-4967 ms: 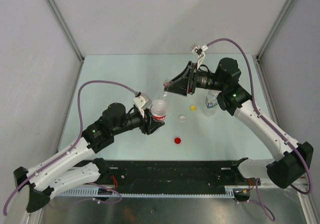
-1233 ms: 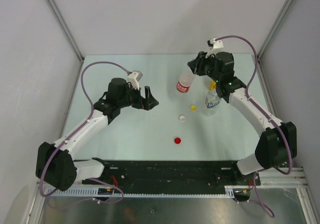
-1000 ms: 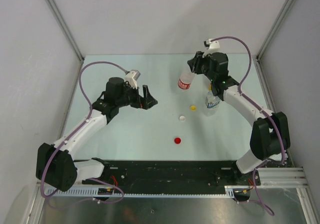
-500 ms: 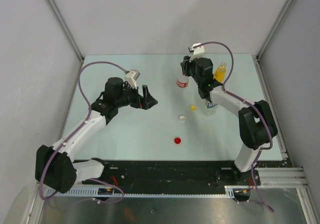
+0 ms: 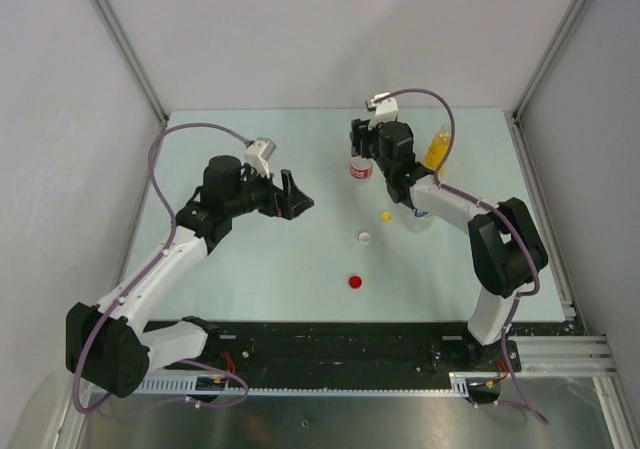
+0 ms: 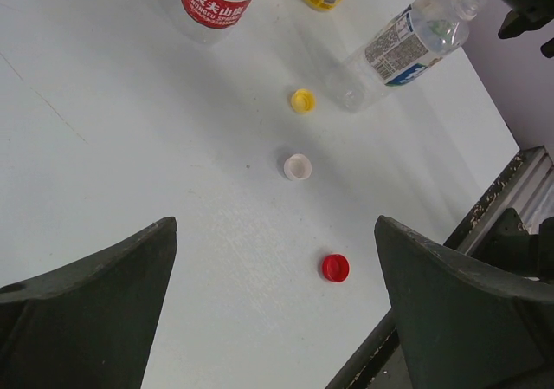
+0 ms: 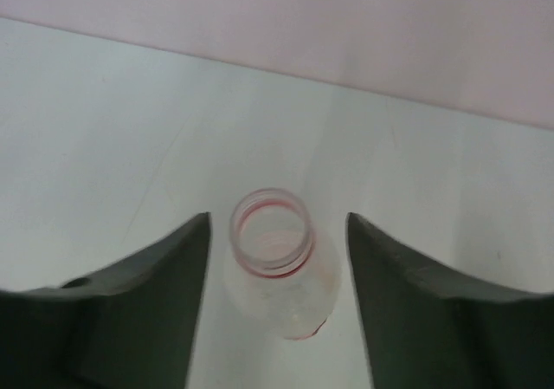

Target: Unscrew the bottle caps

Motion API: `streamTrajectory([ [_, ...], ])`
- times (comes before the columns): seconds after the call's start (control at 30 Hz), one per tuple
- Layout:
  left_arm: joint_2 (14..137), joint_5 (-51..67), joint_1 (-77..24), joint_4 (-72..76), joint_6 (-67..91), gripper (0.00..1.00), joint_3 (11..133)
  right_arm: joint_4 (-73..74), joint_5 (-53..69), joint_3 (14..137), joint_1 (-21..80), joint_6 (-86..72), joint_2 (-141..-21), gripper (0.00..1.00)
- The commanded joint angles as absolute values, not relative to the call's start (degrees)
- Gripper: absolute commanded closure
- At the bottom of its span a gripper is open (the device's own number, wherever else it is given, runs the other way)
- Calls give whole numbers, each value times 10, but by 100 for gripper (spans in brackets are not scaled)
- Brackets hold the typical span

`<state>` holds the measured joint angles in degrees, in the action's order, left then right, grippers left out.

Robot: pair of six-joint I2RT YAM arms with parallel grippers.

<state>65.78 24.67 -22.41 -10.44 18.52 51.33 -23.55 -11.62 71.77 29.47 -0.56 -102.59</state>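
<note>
The red-labelled bottle (image 7: 277, 276) stands upright at the back of the table with its mouth uncapped. My right gripper (image 7: 277, 224) is open, a finger on each side of the neck with a gap on both sides; from above, the right gripper (image 5: 362, 152) hangs over the red-labelled bottle (image 5: 360, 170). The yellow cap (image 5: 386, 215), white cap (image 5: 365, 237) and red cap (image 5: 354, 282) lie loose on the table. My left gripper (image 5: 290, 194) is open and empty, off to the left of the caps. The left wrist view shows the blue-labelled bottle (image 6: 407, 42) standing upright, without a cap.
The bottle of yellow-orange liquid (image 5: 435, 149) stands upright to the right of my right gripper. A black rail (image 5: 340, 344) runs along the near edge of the table. Grey walls close in the back and both sides.
My right gripper moved the red-labelled bottle right and back, stood it upright and opened off its neck. The left arm moved too, and its gripper opened.
</note>
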Motion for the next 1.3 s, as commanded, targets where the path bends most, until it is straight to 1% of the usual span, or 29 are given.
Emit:
streamTrajectory([
  [0.0, 641, 254, -222, -94, 186, 1, 511, -217, -118, 722, 297, -33, -1015, 24],
  [0.03, 641, 254, -222, -94, 186, 0, 511, -216, -111, 722, 296, -40, -1009, 17],
  [0.1, 642, 255, -222, -95, 185, 1, 511, -217, -93, 722, 294, -53, -994, 6],
  [0.13, 642, 256, -222, -95, 186, 1, 512, -219, -84, 722, 293, -63, -985, 3],
  [0.2, 642, 257, -221, -95, 186, 0, 512, -224, -65, 722, 288, -79, -967, 1],
  [0.53, 638, 259, -221, -95, 190, 0, 506, -228, -20, 722, 267, -140, -898, 1],
  [0.8, 630, 255, -222, -96, 203, 1, 497, -197, 26, 722, 254, -187, -856, 1],
  [1.27, 582, 213, -222, -109, 227, 1, 466, 2, 117, 720, 235, -239, -764, 1],
])
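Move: The open-mouthed red-label bottle stands upright at the right hand's fingers, which are already loosening around its top; its middle is some 8 cm below the hand, with no offset forward or sideways. The yellow bottle is level with it, about 16 cm to the right. The blue-label bottle is some 14 cm back and 13 cm right, the yellow cap about 12 cm back and 6 cm right. From the left hand the red-label bottle is roughly 20 cm ahead, 15 cm right, 8 cm lower. The right fingers come free of the red-label bottle's top, spreading to fully open as the hand dips about 1 cm. The hand then climbs some 12 cm above its start while drawing back about 9 cm, ending mostly in level retreat away from the bottle. The wrist rolls its left side up by about 25 degrees and swings slightly counter-clockwise. ##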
